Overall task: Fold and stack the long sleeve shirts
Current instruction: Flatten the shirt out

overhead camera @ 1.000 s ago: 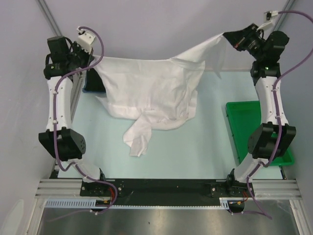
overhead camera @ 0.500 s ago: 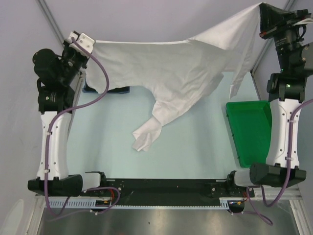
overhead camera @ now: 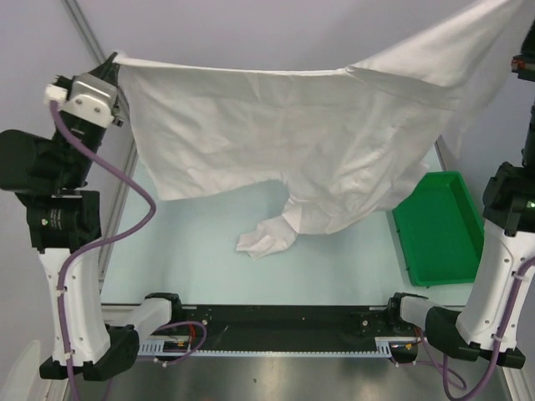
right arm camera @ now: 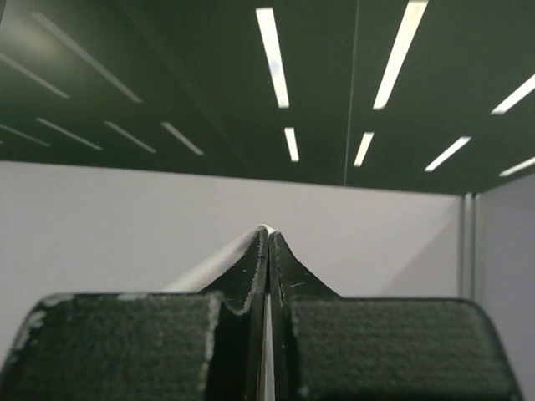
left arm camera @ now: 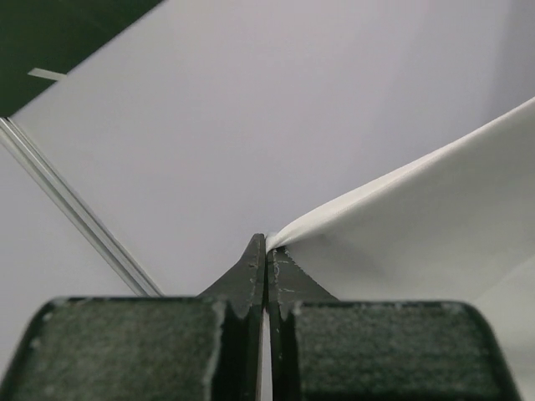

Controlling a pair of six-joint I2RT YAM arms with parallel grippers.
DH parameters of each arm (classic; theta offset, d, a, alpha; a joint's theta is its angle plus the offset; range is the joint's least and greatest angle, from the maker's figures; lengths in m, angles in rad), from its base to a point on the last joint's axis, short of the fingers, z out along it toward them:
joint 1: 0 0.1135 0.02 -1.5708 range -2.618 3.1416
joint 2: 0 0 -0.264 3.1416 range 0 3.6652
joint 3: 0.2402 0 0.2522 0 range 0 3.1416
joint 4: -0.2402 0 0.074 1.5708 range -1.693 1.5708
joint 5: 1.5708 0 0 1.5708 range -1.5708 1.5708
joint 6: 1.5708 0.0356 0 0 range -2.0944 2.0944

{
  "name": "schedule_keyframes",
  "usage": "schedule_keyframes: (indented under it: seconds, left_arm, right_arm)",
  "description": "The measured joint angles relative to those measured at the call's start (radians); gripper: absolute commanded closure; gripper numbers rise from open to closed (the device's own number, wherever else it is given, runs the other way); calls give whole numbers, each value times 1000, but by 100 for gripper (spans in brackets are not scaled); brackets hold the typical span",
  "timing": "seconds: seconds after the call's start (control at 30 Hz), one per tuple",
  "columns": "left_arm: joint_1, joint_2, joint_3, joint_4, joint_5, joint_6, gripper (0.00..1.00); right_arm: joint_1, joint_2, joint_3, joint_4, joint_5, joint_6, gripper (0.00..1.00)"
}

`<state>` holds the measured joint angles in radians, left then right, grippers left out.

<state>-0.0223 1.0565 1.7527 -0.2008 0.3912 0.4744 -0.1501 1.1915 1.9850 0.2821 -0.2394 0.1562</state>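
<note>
The white long sleeve shirt (overhead camera: pixel 292 142) hangs spread like a curtain above the table, held by its upper edge at both ends. My left gripper (overhead camera: pixel 114 58) is shut on the shirt's top left corner; the left wrist view has the same gripper (left arm camera: pixel 266 244) pinching the white cloth (left arm camera: pixel 435 217) at its tips. In the right wrist view my right gripper (right arm camera: pixel 267 232) is shut on a thin edge of the cloth (right arm camera: pixel 209 263). It sits beyond the top right corner of the top view. One sleeve end (overhead camera: pixel 263 241) trails on the table.
A green plastic tray (overhead camera: pixel 443 225) lies on the right side of the pale table (overhead camera: pixel 192 259), just below the shirt's hanging right edge. Grey walls stand close behind and beside the arms. The arm bases are at the near edge.
Both arms have risen and moved apart. The shirt has come up off the table and stretched wide between them, and only a sleeve end still rests on the surface.
</note>
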Motion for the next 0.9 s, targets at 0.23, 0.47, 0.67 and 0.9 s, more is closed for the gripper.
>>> schedule_keyframes:
  seconds: [0.23,0.47,0.67,0.9]
  left_arm:
    - [0,64,159,-26,5,-55,100]
    - [-1,144,-174,-56,5,-3,100]
    - [2,444,-366,-92,2,23,100]
    - [2,739,-340,-100,6,32,100]
  right_arm:
    - [2,40,84,44,22,-72,100]
    - [90,134,-204,45,7,-129,100]
    - [185,323,-518,-19,3,-205,100]
    - [225,627,-538,-27,3,-264,100]
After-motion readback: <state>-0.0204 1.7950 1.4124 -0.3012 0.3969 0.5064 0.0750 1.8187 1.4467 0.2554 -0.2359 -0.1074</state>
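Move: Both hands hold the white long sleeve shirt up high. For the left hand, the table spot it goes down to lies about 22 cm ahead, straight in line and some 62 cm below; the dark folded shirts are 34 cm ahead and 9 cm left at that depth. The right hand's far table spot is about 36 cm ahead, 6 cm left and 76 cm below, with the green bin 8 cm ahead and 18 cm right, 74 cm below. Up and slightly back for a brief wind-up of a few centimetres, then both arms whip down and forward together: each drops about 50 cm, the right reaching farther out than the left. Wrists tip down some 65 degrees; both grippers stay shut on the white shirt's corners, carrying its held edge towards the far table. ##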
